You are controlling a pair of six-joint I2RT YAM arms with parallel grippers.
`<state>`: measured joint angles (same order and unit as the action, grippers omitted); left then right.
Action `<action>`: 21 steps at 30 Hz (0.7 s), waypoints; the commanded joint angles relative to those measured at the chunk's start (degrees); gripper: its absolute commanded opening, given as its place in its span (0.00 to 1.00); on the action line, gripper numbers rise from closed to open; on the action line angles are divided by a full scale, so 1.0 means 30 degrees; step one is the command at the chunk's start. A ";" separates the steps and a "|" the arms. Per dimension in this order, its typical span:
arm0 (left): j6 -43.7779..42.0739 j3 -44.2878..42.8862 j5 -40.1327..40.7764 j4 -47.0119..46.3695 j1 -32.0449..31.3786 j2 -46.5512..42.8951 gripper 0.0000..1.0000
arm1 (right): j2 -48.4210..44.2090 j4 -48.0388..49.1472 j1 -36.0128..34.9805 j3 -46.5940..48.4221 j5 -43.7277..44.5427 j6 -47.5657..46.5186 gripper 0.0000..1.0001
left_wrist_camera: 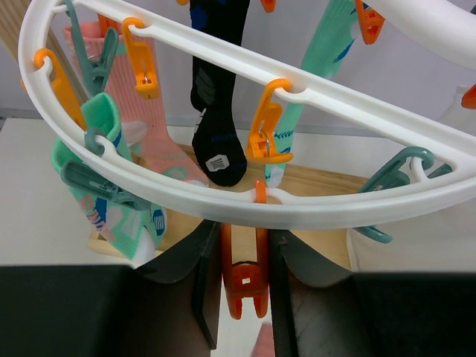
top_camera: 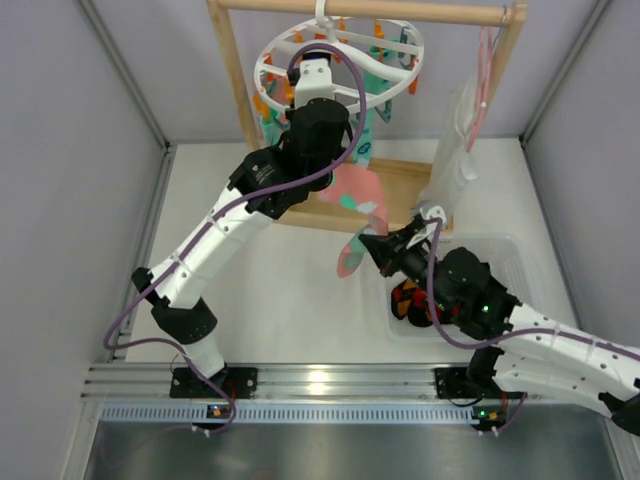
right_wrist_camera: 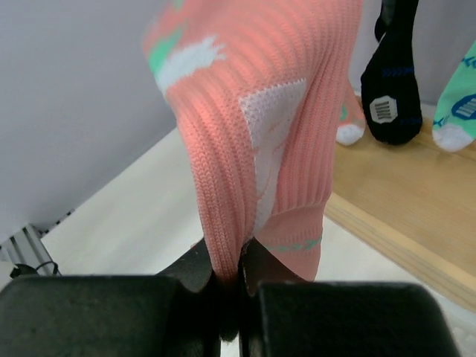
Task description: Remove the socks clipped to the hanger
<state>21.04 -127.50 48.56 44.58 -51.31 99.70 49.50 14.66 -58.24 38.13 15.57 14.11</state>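
Note:
The round white hanger (top_camera: pixel 400 40) hangs from the rack's top bar, with orange and teal clothespins around its ring (left_wrist_camera: pixel 335 201). My left gripper (left_wrist_camera: pixel 244 297) is shut on an orange clothespin (left_wrist_camera: pixel 244 275) just under the ring, one finger on each side. A pink sock (top_camera: pixel 352 195) runs from below that pin down to my right gripper (top_camera: pixel 372 245), which is shut on its ribbed fabric (right_wrist_camera: pixel 245 111). Still clipped are a black sock (left_wrist_camera: pixel 216 111), another pink sock (left_wrist_camera: pixel 149 134) and teal-mint socks (left_wrist_camera: pixel 104 201).
The wooden rack frame (top_camera: pixel 232 80) stands at the back on a wooden base (top_camera: pixel 400 185). A long white plastic bag hangs by its pink drawstring (top_camera: pixel 485 70) at the right. A clear bin (top_camera: pixel 520 260) under my right arm holds black and orange-red socks (top_camera: pixel 410 300).

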 commanded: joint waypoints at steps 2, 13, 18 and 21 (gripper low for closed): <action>0.0429 -0.0537 -0.0686 -0.0709 0.0375 -0.0245 0.12 | -0.2635 -0.2973 -0.0011 0.0471 0.1132 -0.0425 0.00; 0.0781 0.0282 -0.2298 -0.0709 0.0375 -0.0683 0.41 | -0.3082 -1.4187 0.0018 0.4688 0.9275 0.0072 0.00; 0.0634 0.0606 -0.2970 -0.0709 0.0375 -0.1094 0.68 | -0.3518 -1.6310 0.0924 0.5132 1.1276 0.1594 0.00; 0.0604 0.1132 -0.3177 -0.0737 0.0375 -0.1591 0.97 | -0.3842 -1.6631 0.1423 0.4839 1.0396 0.2033 0.00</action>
<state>22.57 -125.05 40.51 44.58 -50.37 99.11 39.13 -30.04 -55.27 51.00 44.71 17.32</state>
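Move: My right hand already holds the freed pink sock; the white basket it is bound for lies about 25 cm to the right, 7 cm farther out and some 27 cm below. The argyle sock in the basket is roughly 21 cm right, 5 cm out and 27 cm down; the white bag hangs about 24 cm right and 33 cm out, some 8 cm lower. My left hand still squeezes the emptied orange clip right at its fingertips; a teal sock hangs roughly 8 cm left of that hand, 3 cm ahead. I swing my right hand about 15 cm to the right, nearly level, carrying the pink sock away from the hanger ring towards the white basket, the grip still shut, while the hand turns some 30 degrees clockwise and tips downward. My left hand at first keeps the orange clip squeezed, then spreads its fingers wide and lets go, easing a couple of centimetres right and down. ##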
